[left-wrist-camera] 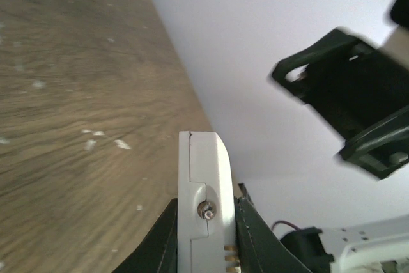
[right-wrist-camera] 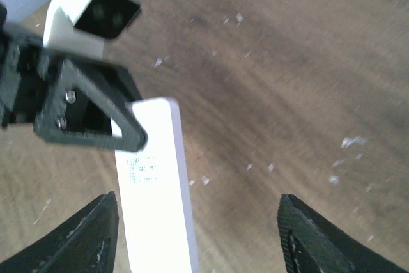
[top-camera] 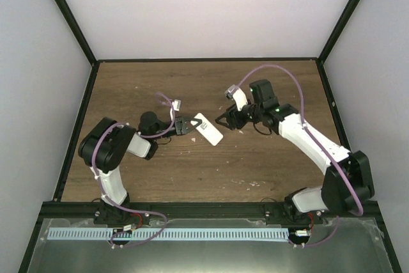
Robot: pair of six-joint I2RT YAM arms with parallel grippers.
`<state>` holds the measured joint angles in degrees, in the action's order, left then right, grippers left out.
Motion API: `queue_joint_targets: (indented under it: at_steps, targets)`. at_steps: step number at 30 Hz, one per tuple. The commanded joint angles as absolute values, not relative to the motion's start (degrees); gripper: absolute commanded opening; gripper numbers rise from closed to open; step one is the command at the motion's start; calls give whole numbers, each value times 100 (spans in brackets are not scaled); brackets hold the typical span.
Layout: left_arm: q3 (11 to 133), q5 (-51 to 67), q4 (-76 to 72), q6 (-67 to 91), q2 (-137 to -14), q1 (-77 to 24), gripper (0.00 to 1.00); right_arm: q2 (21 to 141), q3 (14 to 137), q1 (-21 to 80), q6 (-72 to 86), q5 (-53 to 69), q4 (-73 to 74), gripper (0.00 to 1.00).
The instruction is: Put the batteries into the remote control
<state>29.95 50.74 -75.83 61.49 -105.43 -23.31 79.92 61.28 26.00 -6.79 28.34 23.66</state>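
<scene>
My left gripper [top-camera: 189, 126] is shut on one end of the white remote control [top-camera: 209, 130], which sticks out to the right well above the table. In the left wrist view the remote control [left-wrist-camera: 203, 164] stands edge-on between the two black fingers [left-wrist-camera: 160, 241], a small screw showing in its end. My right gripper [top-camera: 225, 119] hovers open just right of the remote. In the right wrist view the remote control [right-wrist-camera: 156, 190], printed label up, lies near the left finger [right-wrist-camera: 83, 241], with nothing held between the jaws. The batteries are out of view.
Small white crumbs [right-wrist-camera: 350, 141] are scattered over the brown wooden table [top-camera: 192, 87]. Black frame rails [top-camera: 77, 119] and white walls close it in on three sides. The right gripper's black body [left-wrist-camera: 345, 107] shows beyond the remote's end in the left wrist view.
</scene>
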Motion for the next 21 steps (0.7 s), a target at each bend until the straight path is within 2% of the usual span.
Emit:
queue_joint_targets:
  at_steps: [1, 10, 15, 21]
  targets:
    - [3111, 5770, -7737, 6360, -10131, -2377, 0, 7621, 5723, 2559, -704, 3449, 2538, 65]
    - [3317, 6635, -7140, 6313, -9331, -2505, 0, 7666, 5955, 2558, -799, 4631, 3064, 65]
    - [3334, 6768, -7112, 6283, -9214, -2556, 0, 7933, 6228, 2564, -997, 5611, 3598, 64]
    - [3350, 6852, -7386, 6466, -9161, -2558, 0, 8000, 6161, 2579, -1112, 6072, 3875, 58]
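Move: The remote control is still pinched at one end in my left fingers; its middle is about 4 cm right of and 3 cm behind my left hand, at the same height. From my open right hand that middle lies some 4 cm to the left, 4 cm back and 5 cm below. The left fingertips are about 8 cm left of my right hand, 1 cm back and 5 cm below. I bring both hands together around the remote control: my left hand keeps its pinch and lifts it about 7 cm while drawing it 6 cm back and swinging clockwise. My right hand, staying wide open, travels some 9 cm back and a little left towards the free part of the remote, its wrist swinging roughly 20 degrees counter-clockwise; I can't see it touch. ##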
